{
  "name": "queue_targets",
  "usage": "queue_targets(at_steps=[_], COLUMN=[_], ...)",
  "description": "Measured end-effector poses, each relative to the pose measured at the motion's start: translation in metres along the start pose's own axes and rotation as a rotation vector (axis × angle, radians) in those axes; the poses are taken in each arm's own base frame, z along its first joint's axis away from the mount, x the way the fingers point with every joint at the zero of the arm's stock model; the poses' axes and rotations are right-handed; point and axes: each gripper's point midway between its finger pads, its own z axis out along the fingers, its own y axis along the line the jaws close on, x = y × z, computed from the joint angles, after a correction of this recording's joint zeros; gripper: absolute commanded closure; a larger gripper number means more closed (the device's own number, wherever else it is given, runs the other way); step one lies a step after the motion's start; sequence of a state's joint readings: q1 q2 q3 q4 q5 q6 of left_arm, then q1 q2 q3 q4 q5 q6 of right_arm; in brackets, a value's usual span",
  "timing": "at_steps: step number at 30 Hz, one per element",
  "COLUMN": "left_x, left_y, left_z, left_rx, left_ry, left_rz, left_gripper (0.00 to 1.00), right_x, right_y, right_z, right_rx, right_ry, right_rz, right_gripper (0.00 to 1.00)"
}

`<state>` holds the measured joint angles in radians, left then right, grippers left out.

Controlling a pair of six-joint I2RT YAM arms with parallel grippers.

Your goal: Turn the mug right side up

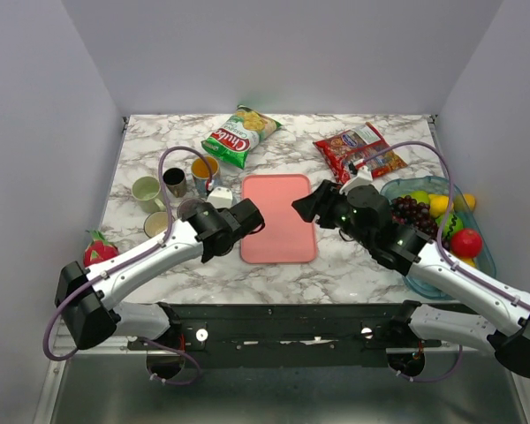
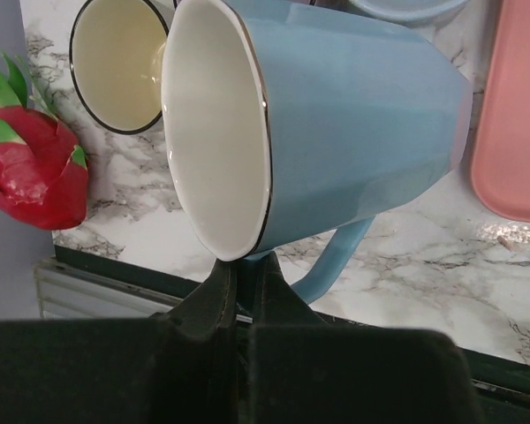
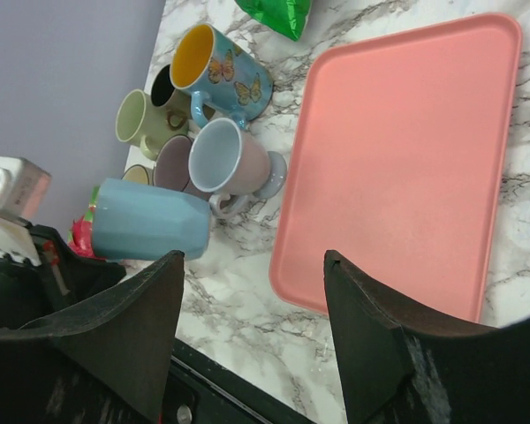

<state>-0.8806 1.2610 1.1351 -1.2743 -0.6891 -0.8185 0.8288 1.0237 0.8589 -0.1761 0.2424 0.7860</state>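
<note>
The light blue mug (image 2: pixel 336 124) is tipped on its side, its white mouth facing the left wrist camera and its handle (image 2: pixel 336 261) pointing down toward the marble. My left gripper (image 2: pixel 246 265) is shut on the mug's handle, just by the rim. In the right wrist view the blue mug (image 3: pixel 150 221) shows at the left beside the left arm; whether it touches the table I cannot tell. In the top view it is hidden under the left wrist. My right gripper (image 3: pixel 252 261) stands open with nothing between its fingers, over the near right edge of the pink tray (image 3: pixel 397 159).
Several other mugs cluster left of the tray: a butterfly mug (image 3: pixel 216 71), a green one (image 3: pixel 141 119), a pale footed one (image 3: pixel 234 163) and a cream one (image 2: pixel 115 66). A dragon fruit (image 2: pixel 31 172) lies front left. Snack bags (image 1: pixel 240 134) lie behind, a fruit bowl (image 1: pixel 442 221) at right.
</note>
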Motion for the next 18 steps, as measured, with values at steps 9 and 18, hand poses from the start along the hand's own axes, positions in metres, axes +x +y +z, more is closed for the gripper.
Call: queue_targets(at_steps=[9, 18], left_x=[0.017, 0.032], left_y=[-0.015, -0.041], left_z=[0.005, 0.006], left_rx=[-0.068, -0.081], left_ry=[0.035, 0.039], left_rz=[0.055, 0.098], left_gripper=[1.0, 1.0], right_x=[-0.005, -0.028], right_y=[-0.013, -0.02], right_z=[-0.004, -0.028], right_rx=[0.043, 0.041], right_ry=[-0.001, -0.081], right_rz=[-0.007, 0.012], right_gripper=[0.28, 0.28])
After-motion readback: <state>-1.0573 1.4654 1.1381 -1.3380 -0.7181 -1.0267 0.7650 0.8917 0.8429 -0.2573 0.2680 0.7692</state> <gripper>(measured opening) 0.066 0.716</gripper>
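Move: The free table spot for the blue mug lies about 5 cm right of the left gripper, 3 cm ahead and some 14 cm below. The cream mug stands some 11 cm left and 7 cm ahead, the lavender mug about 10 cm ahead and 2 cm left, and the white mug some 13 cm ahead and 6 cm right. From the empty right gripper, the free spot is about 26 cm left, 2 cm back and 23 cm below. Bring the left gripper down, right and a little back, about 5 cm in all, towards the free table in front of the upright mugs, keeping the blue mug pinched by its handle. Roll its left side up by some 5 to 10 degrees to raise the mouth end. Swing the empty right gripper, still open, about 4 cm right and slightly up, away from the mug. ##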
